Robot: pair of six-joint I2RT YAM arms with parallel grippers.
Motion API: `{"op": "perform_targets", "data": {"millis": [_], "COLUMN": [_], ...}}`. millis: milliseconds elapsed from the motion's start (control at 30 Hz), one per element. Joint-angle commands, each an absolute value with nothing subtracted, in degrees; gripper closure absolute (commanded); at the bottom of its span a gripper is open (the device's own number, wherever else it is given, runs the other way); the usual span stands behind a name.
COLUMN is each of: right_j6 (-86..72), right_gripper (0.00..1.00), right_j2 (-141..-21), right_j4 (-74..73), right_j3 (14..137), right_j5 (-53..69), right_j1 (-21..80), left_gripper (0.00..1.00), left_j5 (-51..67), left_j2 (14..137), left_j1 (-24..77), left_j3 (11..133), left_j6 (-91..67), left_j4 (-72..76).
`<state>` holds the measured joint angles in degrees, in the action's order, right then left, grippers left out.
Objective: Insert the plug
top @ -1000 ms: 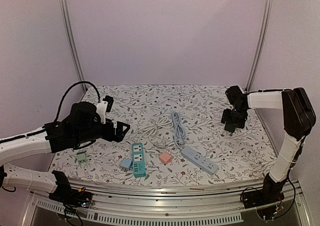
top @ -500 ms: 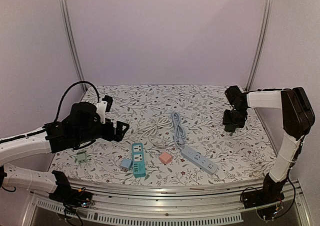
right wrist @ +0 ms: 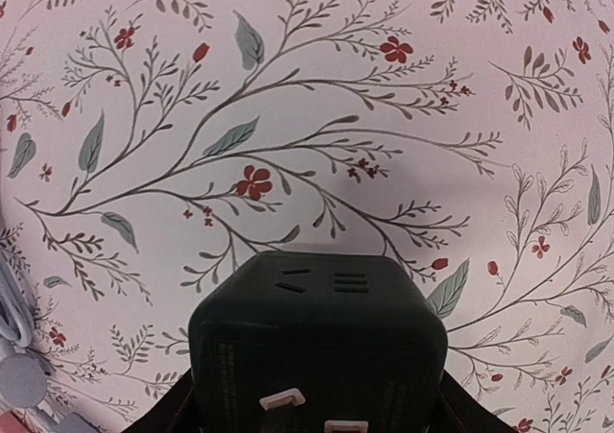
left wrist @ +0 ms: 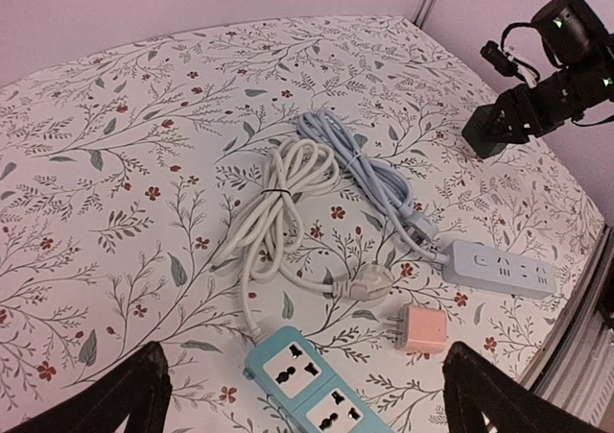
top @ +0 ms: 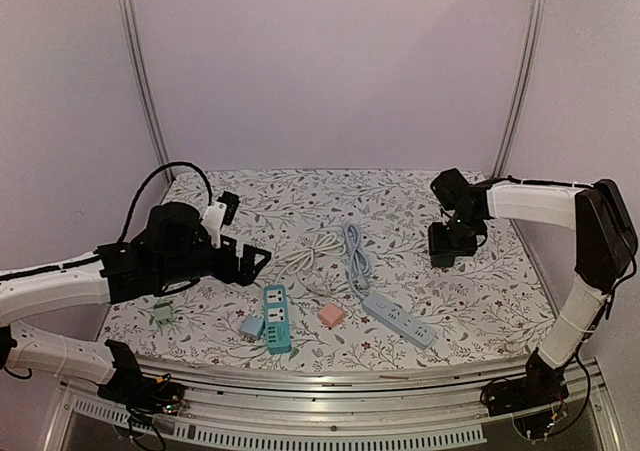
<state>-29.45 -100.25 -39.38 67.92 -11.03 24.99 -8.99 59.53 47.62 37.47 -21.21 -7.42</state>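
Observation:
My right gripper is shut on a dark cube adapter, with a finger against each side and slots showing on its far face. In the top view the cube hangs over the right part of the table. My left gripper is open above a teal power strip, and nothing is between its fingers. A pink plug adapter lies beside the strip with its prongs toward it. The white plug of a coiled white cord rests just behind.
A grey-blue power strip with its bundled cord lies right of centre. A green plug and a light blue adapter sit near the front left. Metal frame posts stand at the back corners.
The right gripper has closed on the dark cube and carried it left, toward the table's middle. The left arm has shifted slightly right, still open.

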Motion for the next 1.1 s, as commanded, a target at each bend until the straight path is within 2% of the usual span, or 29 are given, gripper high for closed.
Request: {"op": "perform_targets", "data": {"millis": [0, 200, 500, 800, 933, 1033, 1067], "right_j6": [-29.4, -30.1, -30.1, -30.8, -30.0, -29.8, -29.6], "right_gripper": [0.50, 0.49, 0.49, 0.40, 0.28, 0.14, 0.05], "right_j2": [-97.1, -96.0, -97.1, -95.8, -96.1, -95.5, -95.3], "right_j4": [-39.4, -36.9, -31.9, -29.0, -28.5, -28.3, -28.3], "right_j3": [67.1, 66.3, 61.5, 57.3, 56.6, 56.3, 56.3], "right_j5": [-7.6, -5.7, -3.0, -1.1, -0.7, -0.7, -0.7], "right_j1": [29.9, 35.2, 39.9, 42.1, 42.1, 42.1, 42.1], "left_gripper": [0.01, 0.01, 0.01, 0.01, 0.01, 0.01, 0.01], "left_j5": [-3.2, -0.4, -6.4, -4.7, -6.2, -7.0, -7.3], "left_j2": [61.1, 65.9, 75.6, 79.6, 80.2, 81.0, 81.3], "left_j1": [48.9, 52.5, 60.9, 63.9, 65.0, 65.5, 65.6], "left_j3": [36.3, 38.6, 44.2, 45.5, 45.3, 46.1, 46.8], "left_j6": [-19.3, -16.6, -12.3, -10.2, -8.7, -7.6, -7.4], "left_j4": [-3.5, -2.0, -4.0, -1.0, 2.7, 2.8, 2.3]}}
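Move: The black adapter is already in the right fingers. The bare spot it is taken to lies about 8 cm back, 11 cm left and 3 cm below that hand, with the white power strip's middle 16 cm back, 13 cm left. From the left hand the pink plug is some 17 cm right, 4 cm back and 15 cm below; on that level, the teal strip lies 5 cm back, 3 cm right, the white cable 13 cm ahead, 12 cm right. The black adapter, held clear of the table, is carried left and back by the right hand, roughly 14 cm towards the power strip, rising slightly before it sinks, turned about 20 degrees counter-clockwise, then let go as the fingers open. Meanwhile the empty left hand sweeps some 12 cm right, 6 cm back and 5 cm down towards the pink plug, swinging clockwise about 25 degrees, fingers kept wide. ##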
